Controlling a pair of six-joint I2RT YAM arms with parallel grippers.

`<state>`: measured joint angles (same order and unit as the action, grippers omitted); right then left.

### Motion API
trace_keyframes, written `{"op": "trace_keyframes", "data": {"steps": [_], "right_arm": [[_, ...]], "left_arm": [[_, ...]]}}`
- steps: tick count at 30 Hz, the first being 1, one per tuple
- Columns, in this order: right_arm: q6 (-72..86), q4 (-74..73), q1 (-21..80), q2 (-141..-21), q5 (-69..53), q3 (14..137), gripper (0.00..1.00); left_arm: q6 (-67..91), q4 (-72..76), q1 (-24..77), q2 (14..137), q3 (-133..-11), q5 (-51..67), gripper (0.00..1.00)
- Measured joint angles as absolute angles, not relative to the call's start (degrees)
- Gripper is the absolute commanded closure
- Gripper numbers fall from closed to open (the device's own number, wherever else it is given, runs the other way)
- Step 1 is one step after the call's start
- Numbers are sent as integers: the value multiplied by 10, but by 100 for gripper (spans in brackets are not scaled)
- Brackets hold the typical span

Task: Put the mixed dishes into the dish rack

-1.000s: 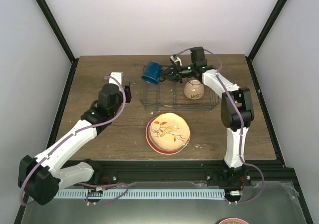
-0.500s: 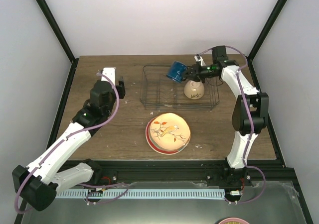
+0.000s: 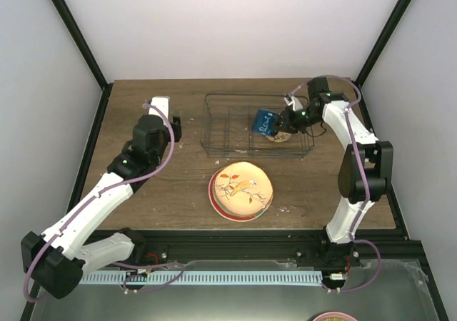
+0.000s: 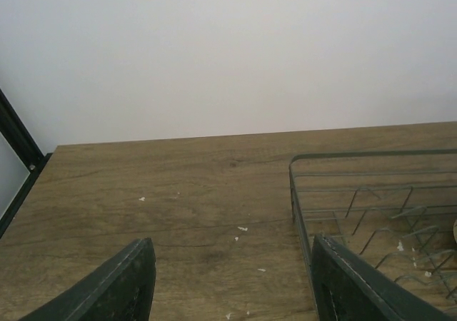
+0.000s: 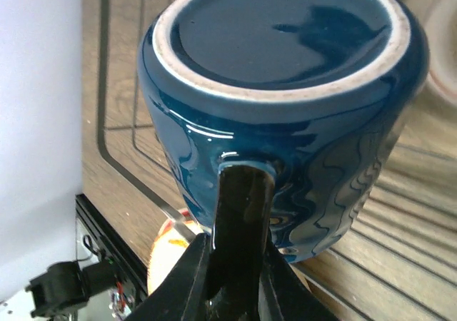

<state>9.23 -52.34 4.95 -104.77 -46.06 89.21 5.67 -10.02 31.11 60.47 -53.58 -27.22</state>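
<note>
My right gripper [image 3: 280, 121] is shut on the handle of the dark blue mug [image 3: 264, 122], which hangs base-up over the middle of the dark wire dish rack [image 3: 223, 152]. In the right wrist view the mug [image 5: 285, 93] fills the frame, its handle pinched between my fingers [image 5: 187, 282]. The small cream bowl [image 3: 284, 135] lies in the rack, mostly hidden behind the gripper. A cream-yellow bird-print plate [image 3: 241, 186] lies on a red plate [image 3: 218, 207] in front of the rack. My left gripper [image 4: 228, 282] is open and empty, left of the rack [image 4: 371, 192].
The wooden table [image 3: 158, 195] is bordered by black frame posts [image 3: 75, 36] and white walls. Small white crumbs [image 4: 243, 229] dot the wood near the rack's left end. The plate stack sits between the arms' bases and the rack.
My right gripper has carried the mug from above the rack's left end rightward and down into the rack's middle, beside the bowl. The left arm shifted only slightly.
</note>
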Motion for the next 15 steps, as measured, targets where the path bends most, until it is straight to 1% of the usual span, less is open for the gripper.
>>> {"op": "trace_keyframes", "data": {"steps": [8, 15], "right_arm": [[64, -484, 50, -1022, -436, 795, 99], [47, -425, 50, -1006, -423, 746, 99]], "left_arm": [[58, -100, 311, 620, -539, -261, 40], [60, -100, 310, 627, -542, -253, 40]]}}
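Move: The right hand still grips the blue mug by its handle, bottom up. The rack spot it is headed for, in the front half of the dish rack, is about 4 cm left, 3 cm back and 9 cm below. The bowl lies some 10 cm down, 2 cm ahead and 1 cm right of that hand; the plates are 18 cm back, 10 cm left and 14 cm below it. From the left hand the spot is roughly 28 cm right, 3 cm ahead and 21 cm down. The right hand lowers the upturned mug about 5 cm into the dish rack, drawing back some 2.5 cm towards the rack's front side in the first half of the descent, so that the mug comes down in front and to the left of the bowl. The fingers keep their pinch on the handle and the wrist holds its slant with only about 5 degrees of turn, the hand easing almost to a halt at the bottom. ##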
